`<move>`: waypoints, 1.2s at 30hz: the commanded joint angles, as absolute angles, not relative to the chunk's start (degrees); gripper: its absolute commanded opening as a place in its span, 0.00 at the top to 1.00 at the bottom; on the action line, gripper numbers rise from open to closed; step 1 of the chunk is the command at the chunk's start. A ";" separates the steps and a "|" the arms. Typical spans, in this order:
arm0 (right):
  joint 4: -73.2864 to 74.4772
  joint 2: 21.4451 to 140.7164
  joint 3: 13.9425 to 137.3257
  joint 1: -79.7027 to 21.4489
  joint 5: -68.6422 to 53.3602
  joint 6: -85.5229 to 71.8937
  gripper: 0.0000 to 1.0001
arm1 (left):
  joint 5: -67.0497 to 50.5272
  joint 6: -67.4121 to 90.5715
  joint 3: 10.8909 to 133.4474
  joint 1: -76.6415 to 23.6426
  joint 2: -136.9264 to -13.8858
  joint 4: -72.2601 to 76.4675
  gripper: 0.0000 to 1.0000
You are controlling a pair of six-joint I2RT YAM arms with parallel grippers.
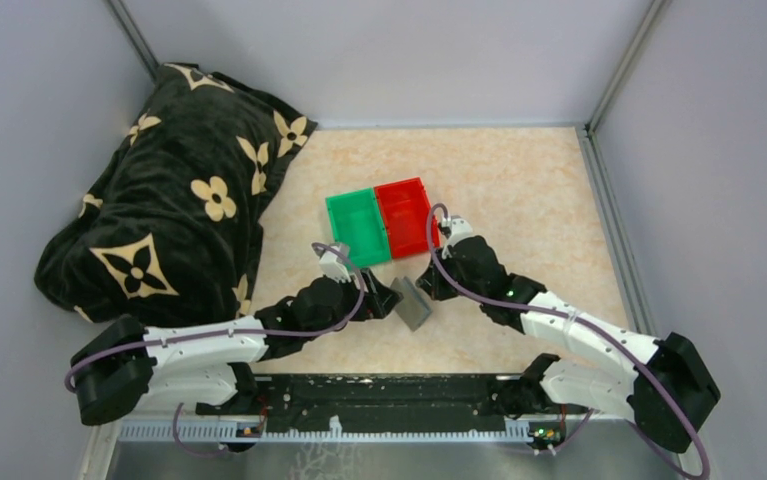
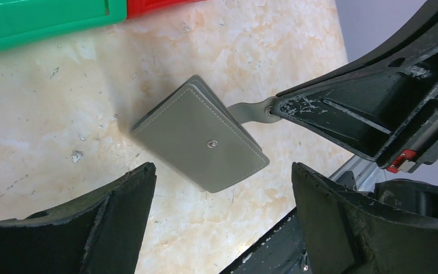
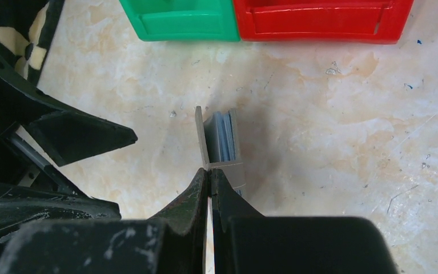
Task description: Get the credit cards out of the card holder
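The card holder (image 1: 412, 303) is a small grey wallet, folded shut and held tilted just over the table between the two arms. In the left wrist view its stitched outer cover (image 2: 202, 137) faces me, with a snap stud and a thin strap (image 2: 249, 110) running to the right. My right gripper (image 3: 209, 170) is shut on that strap (image 3: 201, 140), fingertips pressed together. Edge-on in the right wrist view, blue-grey layers (image 3: 223, 135) show between the covers; no credit cards can be told apart. My left gripper (image 2: 222, 167) stands wide open just to the left of the wallet, not touching it.
A green bin (image 1: 357, 228) and a red bin (image 1: 404, 215) sit side by side just behind the wallet. A black blanket with cream flowers (image 1: 169, 210) is heaped at the left. Grey walls close in the table, and a dark rail (image 1: 389, 395) runs along its near edge.
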State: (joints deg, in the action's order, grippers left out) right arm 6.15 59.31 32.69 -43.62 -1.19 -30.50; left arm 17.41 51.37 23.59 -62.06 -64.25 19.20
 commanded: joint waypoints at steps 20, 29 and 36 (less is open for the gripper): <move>4.99 55.70 36.55 -43.60 -7.56 -31.38 1.00 | 22.27 54.96 25.83 -62.92 -58.43 7.90 0.06; 3.89 59.55 34.94 -36.05 -4.26 -31.76 1.00 | 21.22 54.34 27.73 -63.37 -62.76 8.27 0.06; 7.88 62.26 35.84 -29.92 1.57 -28.70 1.00 | 20.26 51.60 31.06 -63.38 -67.99 9.98 0.06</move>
State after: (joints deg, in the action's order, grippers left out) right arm 7.79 60.93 34.50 -32.21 -2.44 -30.63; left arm 20.80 53.95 27.42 -63.02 -65.91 8.10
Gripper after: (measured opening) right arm 0.017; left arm 0.940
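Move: Just back and to the left of the right fingers, which still pinch its tab, the card holder has its middle about 2 cm back, 2 cm left and 3 cm down, its covers already slightly parted. The red tray lies some 17 cm ahead and 3 cm left of that hand, the green tray 14 cm ahead and 14 cm left, both about 5 cm lower. From the open left hand the card holder is roughly 5 cm right, 1 cm ahead and 3 cm below. Keeping its pinch on the tab, the right hand first lifts nearly 3 cm while easing back and slightly left, then swings about 6 cm forward and 5 cm right, sinking again and turning some 15 degrees clockwise, to draw the flap away from the cards. The left hand hovers wide open beside the card holder, drifts 2 cm left and up slightly, then comes back right and sinks nearly 3 cm. ##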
